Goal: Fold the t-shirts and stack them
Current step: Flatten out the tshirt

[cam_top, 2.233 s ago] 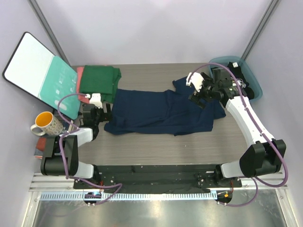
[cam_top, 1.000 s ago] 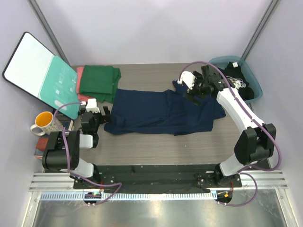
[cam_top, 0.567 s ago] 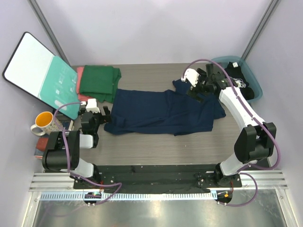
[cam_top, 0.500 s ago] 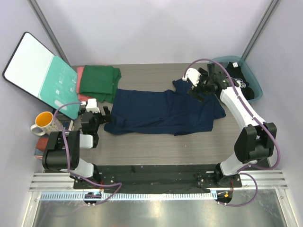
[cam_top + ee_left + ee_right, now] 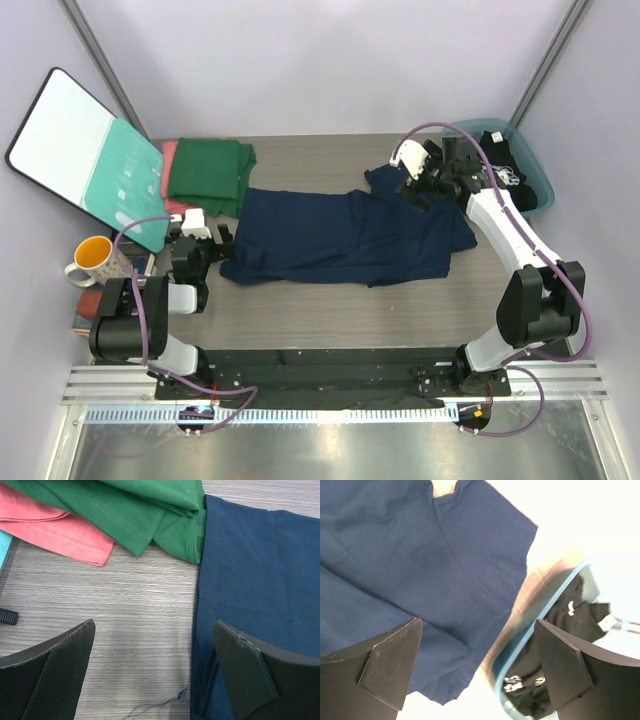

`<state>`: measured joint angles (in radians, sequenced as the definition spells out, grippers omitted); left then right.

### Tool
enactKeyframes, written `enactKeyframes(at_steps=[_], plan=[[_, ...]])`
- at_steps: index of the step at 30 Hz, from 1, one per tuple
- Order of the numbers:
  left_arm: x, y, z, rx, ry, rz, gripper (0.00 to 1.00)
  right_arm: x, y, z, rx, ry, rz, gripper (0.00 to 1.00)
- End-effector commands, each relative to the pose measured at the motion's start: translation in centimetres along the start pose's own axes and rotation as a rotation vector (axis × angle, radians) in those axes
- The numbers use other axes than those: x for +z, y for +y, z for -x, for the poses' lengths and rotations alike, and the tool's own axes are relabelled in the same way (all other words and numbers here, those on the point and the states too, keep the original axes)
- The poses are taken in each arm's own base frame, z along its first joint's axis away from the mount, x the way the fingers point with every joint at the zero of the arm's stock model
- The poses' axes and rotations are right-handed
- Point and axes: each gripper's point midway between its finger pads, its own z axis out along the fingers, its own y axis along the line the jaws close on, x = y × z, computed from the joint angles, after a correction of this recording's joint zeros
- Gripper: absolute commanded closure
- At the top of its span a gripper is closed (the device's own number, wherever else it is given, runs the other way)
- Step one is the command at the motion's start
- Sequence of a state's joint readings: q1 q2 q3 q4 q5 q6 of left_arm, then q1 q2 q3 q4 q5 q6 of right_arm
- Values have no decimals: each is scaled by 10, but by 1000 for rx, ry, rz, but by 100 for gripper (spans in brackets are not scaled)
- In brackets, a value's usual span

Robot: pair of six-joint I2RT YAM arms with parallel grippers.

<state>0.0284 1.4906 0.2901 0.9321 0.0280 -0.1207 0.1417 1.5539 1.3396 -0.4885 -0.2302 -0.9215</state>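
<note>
A navy t-shirt (image 5: 340, 235) lies spread flat across the middle of the table. A folded dark green t-shirt (image 5: 208, 172) rests on a salmon-pink one (image 5: 170, 158) at the back left. A black t-shirt with white print (image 5: 505, 172) sits in the teal bin (image 5: 545, 195). My left gripper (image 5: 205, 240) is open low over bare table (image 5: 153, 625), its right finger over the navy shirt's left edge (image 5: 240, 580), with green (image 5: 150, 510) and pink (image 5: 60, 527) cloth ahead. My right gripper (image 5: 428, 188) hangs open and empty (image 5: 479, 621) above the navy shirt's right side (image 5: 420, 555), beside the bin rim (image 5: 520, 647) and black shirt (image 5: 570, 610).
A teal-and-white board (image 5: 85, 150) leans at the back left. A yellow-lined mug (image 5: 95, 262) stands on books (image 5: 85, 312) at the left edge. A loose navy thread (image 5: 160, 702) trails on the wooden table (image 5: 320, 310). Walls enclose the table on three sides.
My right gripper has moved slightly farther back over the navy shirt's right side. My left arm has stayed put over the last second.
</note>
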Motion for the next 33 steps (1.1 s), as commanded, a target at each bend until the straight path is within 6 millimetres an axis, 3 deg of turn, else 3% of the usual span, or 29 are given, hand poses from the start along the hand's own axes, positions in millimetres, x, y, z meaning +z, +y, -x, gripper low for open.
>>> enactKeyframes(at_steps=[1,13,16,17,19,20,23,25,26,28,29,30,32,33], plan=[[6,-1,27,20,-88,-9,0,-16,-5,10,44,-76,-71,0],[6,-4,27,26,-89,-23,0,-16,2,-4,98,-42,-108,0],[7,-7,42,38,-113,-38,0,-11,7,-6,116,-38,-100,0],[6,-10,28,41,-27,-57,0,-9,8,-7,120,-34,-97,0],[7,-17,58,51,-32,-85,0,-11,9,-6,116,-40,-102,0],[4,-16,54,50,23,-78,0,-12,9,-7,112,-39,-104,0],[-1,-12,143,189,-153,-46,0,-17,10,-7,78,-46,-109,0],[-6,-13,169,337,-173,-58,0,-21,13,-7,50,-49,-111,0],[-7,-17,204,385,-227,-67,0,-23,13,-7,36,-49,-115,0],[-6,-24,214,497,-173,-125,0,-28,20,-8,20,-39,-91,0],[-8,-30,245,534,-206,-146,0,-31,26,-7,-2,-40,-64,0],[-9,-36,230,583,-120,-209,0,-33,45,-13,-45,-21,21,0],[-18,-56,232,791,-119,-378,0,-44,69,-20,-116,-9,117,0],[-23,-61,212,828,-62,-452,0,-51,90,-30,-182,22,212,0]])
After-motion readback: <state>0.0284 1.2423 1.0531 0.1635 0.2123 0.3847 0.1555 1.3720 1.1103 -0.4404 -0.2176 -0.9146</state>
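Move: The navy t-shirt lies spread on the table. Its middle is about 37 cm to the right of my left hand, level with it and 7 cm lower; its near left corner is only some 8 cm right and 9 cm back. The folded green stack is about 17 cm ahead of the left hand and 2 cm right. From my raised right hand the t-shirt's middle is roughly 20 cm left, 6 cm back and 20 cm down, while the blue basket sits some 19 cm right and 12 cm ahead. From rest beside the t-shirt's left edge, I swing my left hand fast and almost straight up, about 27 cm, drifting some 6 cm forward; it rolls nearly 30 degrees left side up as its fingers tip up towards level and turn a little clockwise. My right hand stays high over the t-shirt's right part, dipping slightly and easing back about 5 cm in two stages. Both grippers stay wide open and empty. ##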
